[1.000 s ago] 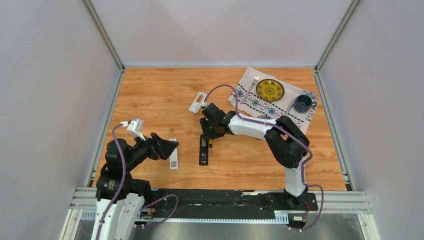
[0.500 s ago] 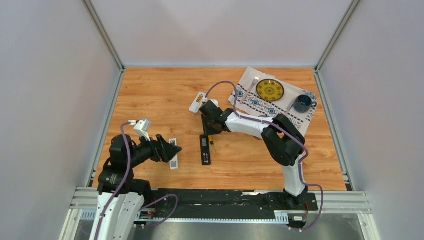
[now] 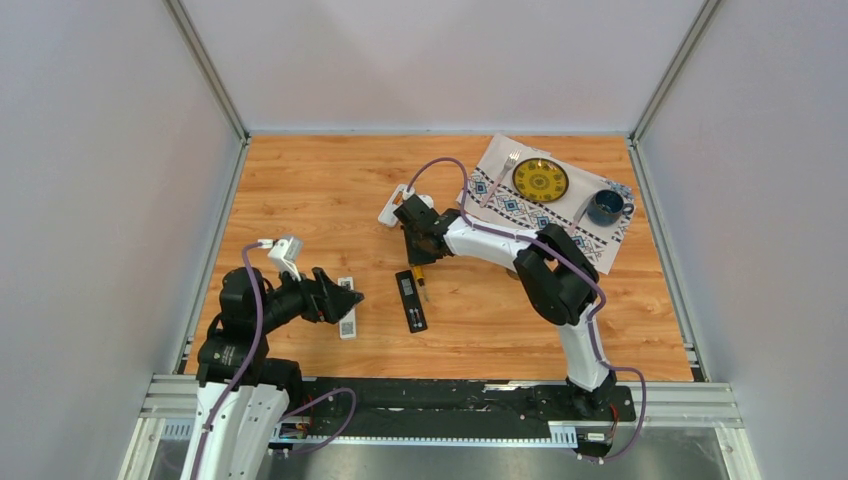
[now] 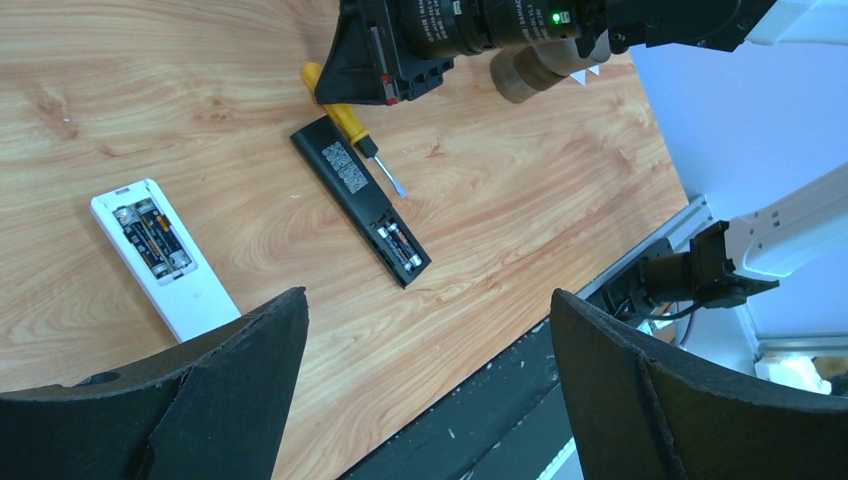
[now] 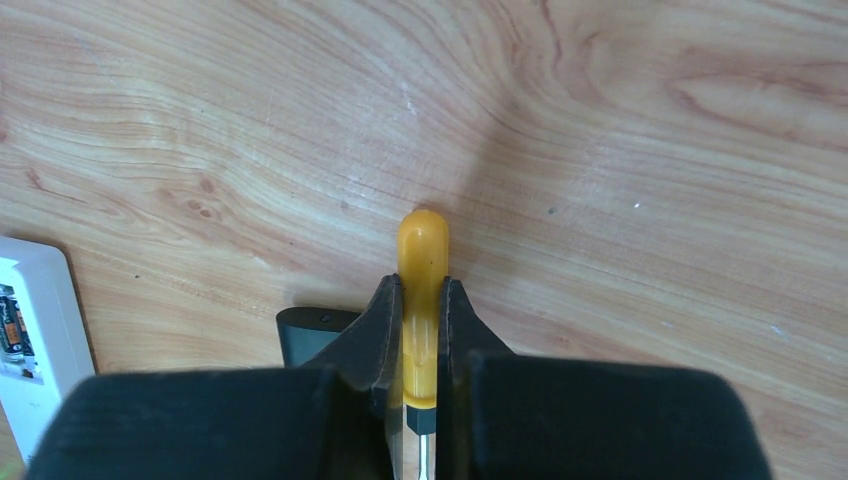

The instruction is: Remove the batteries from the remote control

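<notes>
A black remote control [image 4: 345,180] lies on the wood with its back open and two dark batteries [image 4: 400,245] in the compartment. It also shows in the top view as the black remote [image 3: 411,300]. Beside its far end lies a yellow-handled screwdriver [image 5: 422,260], and my right gripper [image 5: 421,290] is shut on the handle. A white remote [image 4: 190,290], also open, holds batteries [image 4: 150,235] and lies under my left gripper [image 4: 430,300]. That gripper hangs open above the table with nothing in it. From above, the right gripper [image 3: 418,250] sits just beyond the black remote.
Another white remote [image 3: 396,205] lies behind the right gripper, and the corner of the one under my left gripper shows in the right wrist view [image 5: 30,340]. A patterned cloth [image 3: 520,210] at the back right carries a yellow plate [image 3: 540,180], a fork [image 3: 500,172] and a blue mug [image 3: 606,207].
My right gripper has closed on the screwdriver handle and shifted slightly toward the far side. The left arm swung a little to the right early on, then held still, open.
</notes>
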{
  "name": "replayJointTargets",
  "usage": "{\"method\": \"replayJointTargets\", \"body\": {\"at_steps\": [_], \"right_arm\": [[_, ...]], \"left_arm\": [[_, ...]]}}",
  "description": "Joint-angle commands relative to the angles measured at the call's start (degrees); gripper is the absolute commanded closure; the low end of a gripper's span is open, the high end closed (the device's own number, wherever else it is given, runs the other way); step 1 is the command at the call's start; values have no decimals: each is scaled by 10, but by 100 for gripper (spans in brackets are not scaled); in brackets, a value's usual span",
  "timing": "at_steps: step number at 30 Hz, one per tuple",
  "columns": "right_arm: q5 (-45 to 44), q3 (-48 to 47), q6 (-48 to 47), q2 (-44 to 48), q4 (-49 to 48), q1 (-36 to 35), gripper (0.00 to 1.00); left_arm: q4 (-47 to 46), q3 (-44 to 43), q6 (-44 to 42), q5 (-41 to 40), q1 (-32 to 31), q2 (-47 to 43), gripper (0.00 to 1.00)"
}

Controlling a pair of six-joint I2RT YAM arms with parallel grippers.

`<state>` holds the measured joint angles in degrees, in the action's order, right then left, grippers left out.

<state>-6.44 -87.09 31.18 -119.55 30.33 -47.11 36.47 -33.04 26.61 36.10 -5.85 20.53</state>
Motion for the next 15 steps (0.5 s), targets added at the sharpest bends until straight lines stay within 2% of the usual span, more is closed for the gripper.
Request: {"method": "replayJointTargets", "body": {"at_steps": [1, 8, 15], "right_arm": [[12, -5, -29, 16, 36, 10, 100], [56, 32, -45, 98, -10, 21, 100], [127, 132, -45, 213, -77, 44, 100]], "left_arm": [[-9, -3, -10, 6, 5, -13, 3], [-13, 2, 0, 6, 5, -58, 3], [-91, 59, 52, 39, 4, -66, 6]]}}
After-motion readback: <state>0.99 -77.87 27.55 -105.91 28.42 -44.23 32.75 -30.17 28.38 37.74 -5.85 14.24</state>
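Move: The right hand already pinches the screwdriver's yellow handle close above the table. The black remote's middle lies about 8 cm back of that hand and 1 cm to its left, barely lower. The near white remote is some 9 cm back and 12 cm left, the far white remote about 13 cm ahead and 4 cm left. From the raised, empty left hand the black remote lies roughly 8 cm ahead, 12 cm to the right and 18 cm down. Keeping its pinch on the yellow handle, the right hand first eases about 1 cm to the right, then picks up speed and lifts the screwdriver some 5 cm, drifting about 2 cm back and 2 cm right, so that the blade swings clear of the black remote's right side. The wrist rolls a little, left side up by under 10 degrees, and the fingers stay shut with the blade still pointing back towards the robot. ##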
